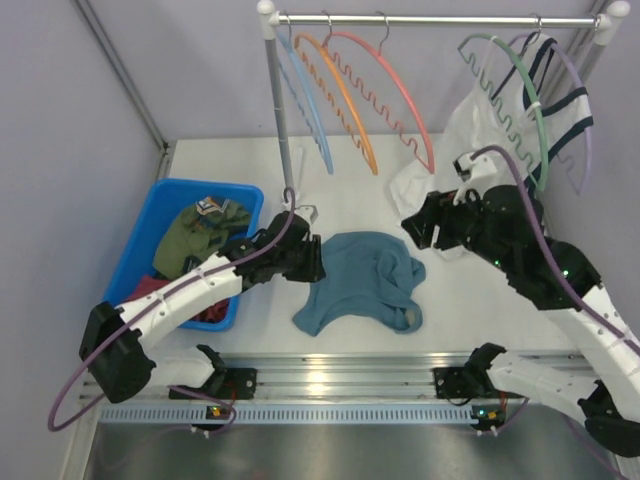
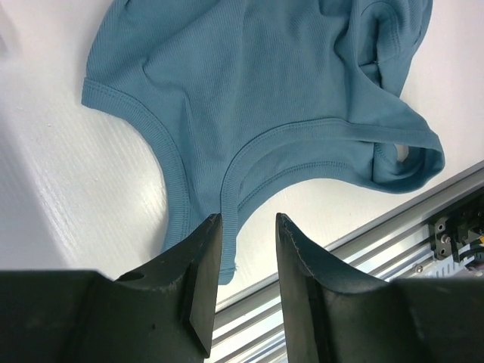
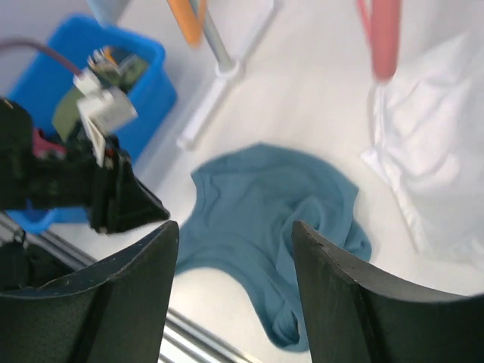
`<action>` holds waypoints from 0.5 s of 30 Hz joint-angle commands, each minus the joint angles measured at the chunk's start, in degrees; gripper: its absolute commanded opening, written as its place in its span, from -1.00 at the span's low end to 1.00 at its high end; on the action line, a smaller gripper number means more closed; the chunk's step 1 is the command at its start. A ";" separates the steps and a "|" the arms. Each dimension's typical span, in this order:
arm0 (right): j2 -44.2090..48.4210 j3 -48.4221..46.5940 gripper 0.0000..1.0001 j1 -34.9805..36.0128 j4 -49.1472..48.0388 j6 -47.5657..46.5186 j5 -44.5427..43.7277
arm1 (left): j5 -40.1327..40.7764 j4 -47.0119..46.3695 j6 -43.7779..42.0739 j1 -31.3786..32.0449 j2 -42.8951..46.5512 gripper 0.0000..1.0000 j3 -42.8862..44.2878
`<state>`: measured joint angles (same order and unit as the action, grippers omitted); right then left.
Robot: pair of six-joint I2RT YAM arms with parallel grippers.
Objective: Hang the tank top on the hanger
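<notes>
The teal-blue tank top [image 1: 362,280] lies crumpled on the white table between both arms. My left gripper [image 1: 310,258] hovers at its left edge and is open. In the left wrist view a strap of the tank top [image 2: 265,83] runs down beside the left finger, with the left gripper [image 2: 248,219] gripping nothing. My right gripper [image 1: 412,228] hangs open above the garment's right side. From the right wrist, the tank top [image 3: 265,212] shows below the wide-apart right gripper [image 3: 234,227]. The salmon hanger [image 1: 405,95] hangs empty on the rail, and its lower tip [image 3: 382,38] shows above.
A blue bin [image 1: 140,235] at the left holds an olive-green garment [image 1: 200,235]. The rack's pole [image 1: 278,110] stands behind the left gripper. An orange hanger [image 1: 345,100] hangs beside the salmon one. A white navy-trimmed top [image 1: 480,130] hangs at the right. An aluminium rail [image 1: 330,375] edges the front.
</notes>
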<state>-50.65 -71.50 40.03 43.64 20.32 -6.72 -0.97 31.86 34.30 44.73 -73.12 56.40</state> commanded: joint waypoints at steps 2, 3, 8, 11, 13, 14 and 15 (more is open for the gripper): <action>-5.84 -17.31 0.22 0.66 4.17 -6.06 -4.44 | -0.08 1.28 -0.82 0.01 2.90 -0.21 2.48; -7.25 -19.61 0.22 0.66 4.18 -7.21 -4.79 | -0.26 1.37 -0.73 0.01 3.25 -0.21 2.48; -16.47 -35.60 0.25 -0.74 4.44 -15.63 -9.10 | -0.61 1.72 -1.08 0.01 4.39 -0.20 2.75; -22.87 -43.67 0.29 -5.56 3.21 -19.51 -3.14 | -1.05 1.80 -1.78 0.01 4.92 -0.20 3.10; -26.85 -48.53 0.29 -8.91 4.78 -19.96 2.81 | -1.14 2.15 -2.31 0.01 4.92 -0.20 3.45; -31.13 -53.60 0.31 -9.79 5.66 -22.14 4.59 | -1.14 2.59 -2.40 0.01 4.92 -0.20 3.80; -33.17 -56.26 0.32 -11.28 6.63 -22.42 5.66 | -0.96 2.51 -2.57 0.01 5.01 -0.20 3.72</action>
<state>-77.80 -120.53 31.79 47.92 3.29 -7.70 -1.61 33.93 33.06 44.73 -69.65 57.60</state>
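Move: The right hand hovers open and empty; the front lower end of the pink hanger is about 16 cm ahead, straight on, and 12 cm above it. The orange hanger's front end is level with that, 11 cm to its left. The tank top lies on the table 9 cm to the hand's left, 1 cm back and 25 cm below. From the left hand, the pink hanger's end is about 15 cm ahead, 21 cm right and 30 cm up. The open right hand rises about 19 cm, then also reaches forward towards the pink hanger, fingers tilting up to level. ##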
